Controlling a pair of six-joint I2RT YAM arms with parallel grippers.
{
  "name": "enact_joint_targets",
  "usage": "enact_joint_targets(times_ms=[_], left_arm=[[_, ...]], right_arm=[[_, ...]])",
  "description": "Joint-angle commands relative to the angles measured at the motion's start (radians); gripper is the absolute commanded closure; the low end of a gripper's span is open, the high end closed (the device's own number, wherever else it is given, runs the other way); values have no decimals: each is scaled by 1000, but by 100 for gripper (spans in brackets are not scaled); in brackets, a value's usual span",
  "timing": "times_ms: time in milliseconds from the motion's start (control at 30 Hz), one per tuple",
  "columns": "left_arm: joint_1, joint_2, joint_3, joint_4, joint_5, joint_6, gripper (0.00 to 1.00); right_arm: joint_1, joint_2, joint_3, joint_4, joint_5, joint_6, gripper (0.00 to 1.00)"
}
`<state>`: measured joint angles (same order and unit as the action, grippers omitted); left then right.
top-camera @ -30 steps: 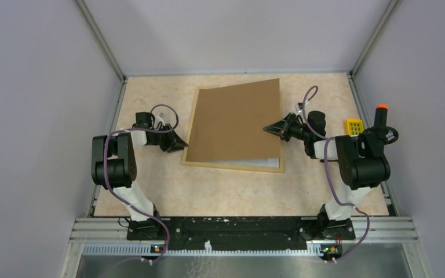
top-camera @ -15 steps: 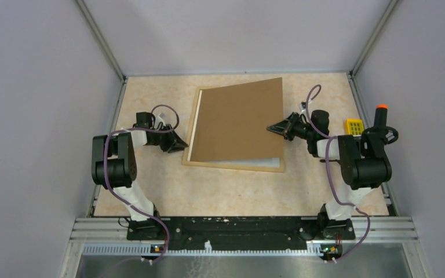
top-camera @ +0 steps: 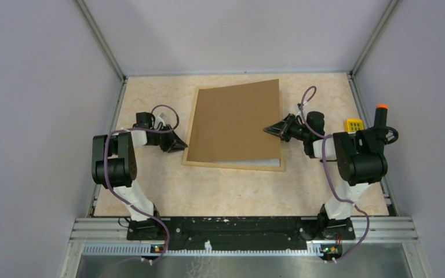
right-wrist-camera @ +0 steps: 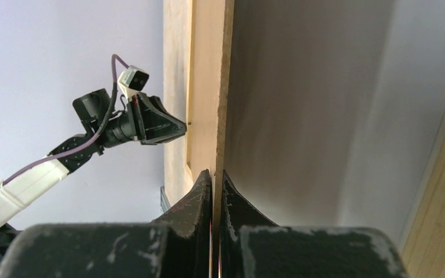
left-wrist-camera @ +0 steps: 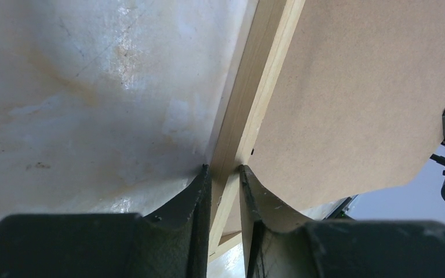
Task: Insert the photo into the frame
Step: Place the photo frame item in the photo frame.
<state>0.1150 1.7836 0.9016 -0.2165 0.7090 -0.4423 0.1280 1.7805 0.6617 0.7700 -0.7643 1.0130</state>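
The frame (top-camera: 232, 167), thin light wood, lies in the middle of the table. A brown backing board (top-camera: 234, 121) lies askew over it. My right gripper (top-camera: 266, 130) is shut on the board's right edge (right-wrist-camera: 211, 87) and holds that side up off the frame; the jaws (right-wrist-camera: 216, 174) pinch the thin board. My left gripper (top-camera: 184, 143) is at the frame's left rail, fingers closed on either side of the wood moulding (left-wrist-camera: 249, 98), gripper (left-wrist-camera: 225, 169). A pale strip (top-camera: 261, 161) shows below the board's near edge. The photo is hidden.
A small yellow block (top-camera: 354, 125) and an orange-tipped black tool (top-camera: 381, 110) sit at the table's right edge behind my right arm. Grey walls close in the beige marbled table (top-camera: 237, 191) on three sides.
The right gripper swung the backing board a little to the right, baring a white strip on the frame's left side, then back left over it. The left jaws narrowed onto the frame rail.
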Motion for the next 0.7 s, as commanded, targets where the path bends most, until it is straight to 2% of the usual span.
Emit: enact_joint_targets(times_ms=[0, 167, 333, 500, 667], left_arm=[[-26, 14, 5, 26, 66, -1, 72], [-26, 13, 7, 24, 65, 0, 73], [-26, 9, 7, 21, 64, 3, 73], [-27, 6, 7, 20, 63, 3, 74], [-25, 3, 7, 17, 59, 8, 74]], right_arm=[[35, 6, 28, 1, 19, -91, 100], [41, -41, 101, -300, 79, -223, 95], [45, -78, 206, -637, 172, -386, 79], [66, -74, 311, -842, 271, -496, 68], [91, -56, 382, -965, 369, -563, 51]])
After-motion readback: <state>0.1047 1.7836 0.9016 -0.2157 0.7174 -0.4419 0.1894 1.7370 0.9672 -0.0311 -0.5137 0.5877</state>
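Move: The right hand pinches the backing board near its raised right edge; the frame's right rail lies about 4 cm to its right, level with it, some 7 cm below. The frame's front right corner is about 13 cm back and 5 cm to the right, equally low. The left hand's fingers straddle the left rail, with the front left corner about 6 cm back and 1 cm left; from there the right rail is some 32 cm right and 6 cm ahead. Giving up its pinch on the backing board, the right hand sinks about 3 cm towards the frame, easing slightly left, opens its fingers to nearly half and rolls some 25 degrees so that its left side drops. One finger ends on the board's top face, the other at its right edge. The left hand stays around the left rail, barely moving. ##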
